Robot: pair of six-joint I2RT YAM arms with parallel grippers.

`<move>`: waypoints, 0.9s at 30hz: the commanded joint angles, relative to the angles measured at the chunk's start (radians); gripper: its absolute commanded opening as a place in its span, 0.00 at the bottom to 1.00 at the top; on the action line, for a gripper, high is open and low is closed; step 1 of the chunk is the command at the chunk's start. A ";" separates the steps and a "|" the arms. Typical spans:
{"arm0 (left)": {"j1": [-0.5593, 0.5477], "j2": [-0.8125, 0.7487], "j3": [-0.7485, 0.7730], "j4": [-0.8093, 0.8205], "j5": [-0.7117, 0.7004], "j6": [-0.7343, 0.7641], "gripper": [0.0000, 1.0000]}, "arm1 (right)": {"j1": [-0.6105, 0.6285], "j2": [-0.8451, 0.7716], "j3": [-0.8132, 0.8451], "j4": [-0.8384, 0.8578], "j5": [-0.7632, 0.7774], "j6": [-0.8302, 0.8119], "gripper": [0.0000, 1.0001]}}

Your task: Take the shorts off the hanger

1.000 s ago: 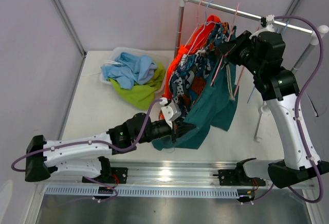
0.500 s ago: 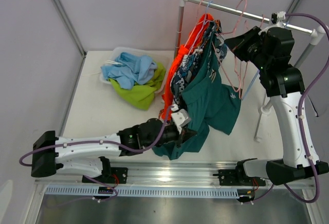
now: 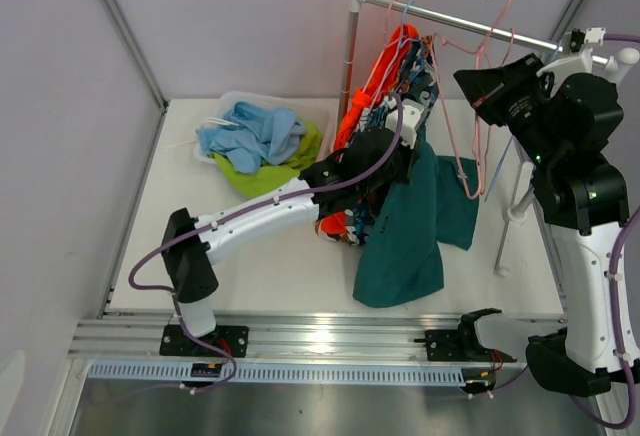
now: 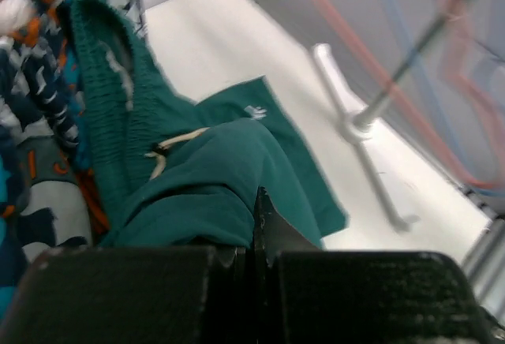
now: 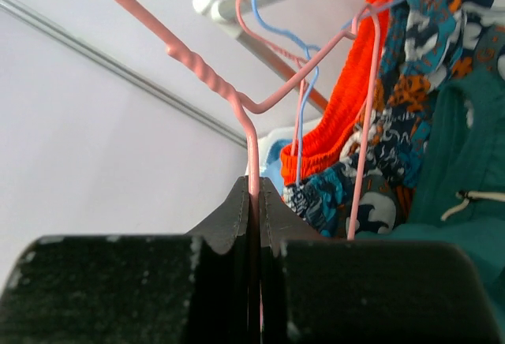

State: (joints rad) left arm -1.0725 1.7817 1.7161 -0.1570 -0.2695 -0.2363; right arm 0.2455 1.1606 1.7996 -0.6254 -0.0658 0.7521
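The dark teal shorts (image 3: 405,241) hang down from my left gripper (image 3: 395,169), which is shut on a fold of their fabric (image 4: 213,194) beside the rack. My left gripper (image 4: 254,202) shows no gap. My right gripper (image 3: 466,80) is shut on a pink hanger (image 5: 201,70), its jaws (image 5: 254,185) pinching the wire, and holds it raised above the rail (image 3: 450,20). I cannot tell whether the hanger's low end touches the teal shorts. Orange shorts (image 3: 385,64) and print shorts (image 3: 415,84) hang on the rail. Lime green shorts (image 3: 268,181) and light blue shorts (image 3: 255,131) lie at the back left.
A white bin (image 3: 230,101) sits under the pile at the back left. The rack's left post (image 3: 347,56) and its right foot (image 4: 347,119) stand on the table. A blue hanger (image 5: 298,115) hangs on the rail beside the orange shorts.
My left arm swung up from the table's front toward the rack, carrying the teal shorts. My right gripper lifted the pink hanger up and right, above the rail.
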 commanded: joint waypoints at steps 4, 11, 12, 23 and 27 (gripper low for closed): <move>-0.004 -0.068 -0.220 -0.046 0.053 -0.075 0.00 | -0.015 0.062 0.119 -0.013 0.050 -0.057 0.00; -0.151 -0.352 -0.437 -0.107 -0.103 -0.100 0.00 | -0.069 0.143 0.110 0.022 0.027 -0.063 0.00; -0.174 -0.411 -0.437 -0.136 -0.120 -0.101 0.00 | -0.074 0.148 0.101 0.030 0.026 -0.062 0.00; -0.187 -0.714 -0.307 -0.415 -0.313 -0.029 0.00 | -0.137 0.200 0.028 0.105 0.008 -0.045 0.00; -0.088 -0.690 -0.162 -0.458 -0.346 0.066 0.00 | -0.138 0.165 -0.100 0.141 0.000 -0.034 0.00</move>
State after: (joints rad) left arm -1.2343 1.0740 1.4559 -0.5735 -0.5301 -0.2642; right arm 0.1089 1.3560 1.7588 -0.5491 -0.0441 0.7078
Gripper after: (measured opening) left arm 0.016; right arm 0.045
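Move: Some 29 cm ahead, 35 cm left and 28 cm below the left hand, which already holds the teal shorts, lies the white basket. The printed shorts hang about 12 cm ahead and 3 cm left, roughly level; the orange shorts hang about 19 cm ahead and 7 cm left. From the right hand, holding the emptied pink hanger, the rail is about 16 cm straight ahead, 4 cm above; another pink hanger hangs 14 cm ahead, 8 cm right, 6 cm lower. Pulling the teal shorts clear of the rack, the left hand keeps its pinch, dips about 14 cm while drawing back and left, then swings up past its starting height and farther left, about 20 cm leftward in all. The right hand rises slightly, then pushes the gripped hanger about 10 cm forward towards the rail while sinking and edging right. ##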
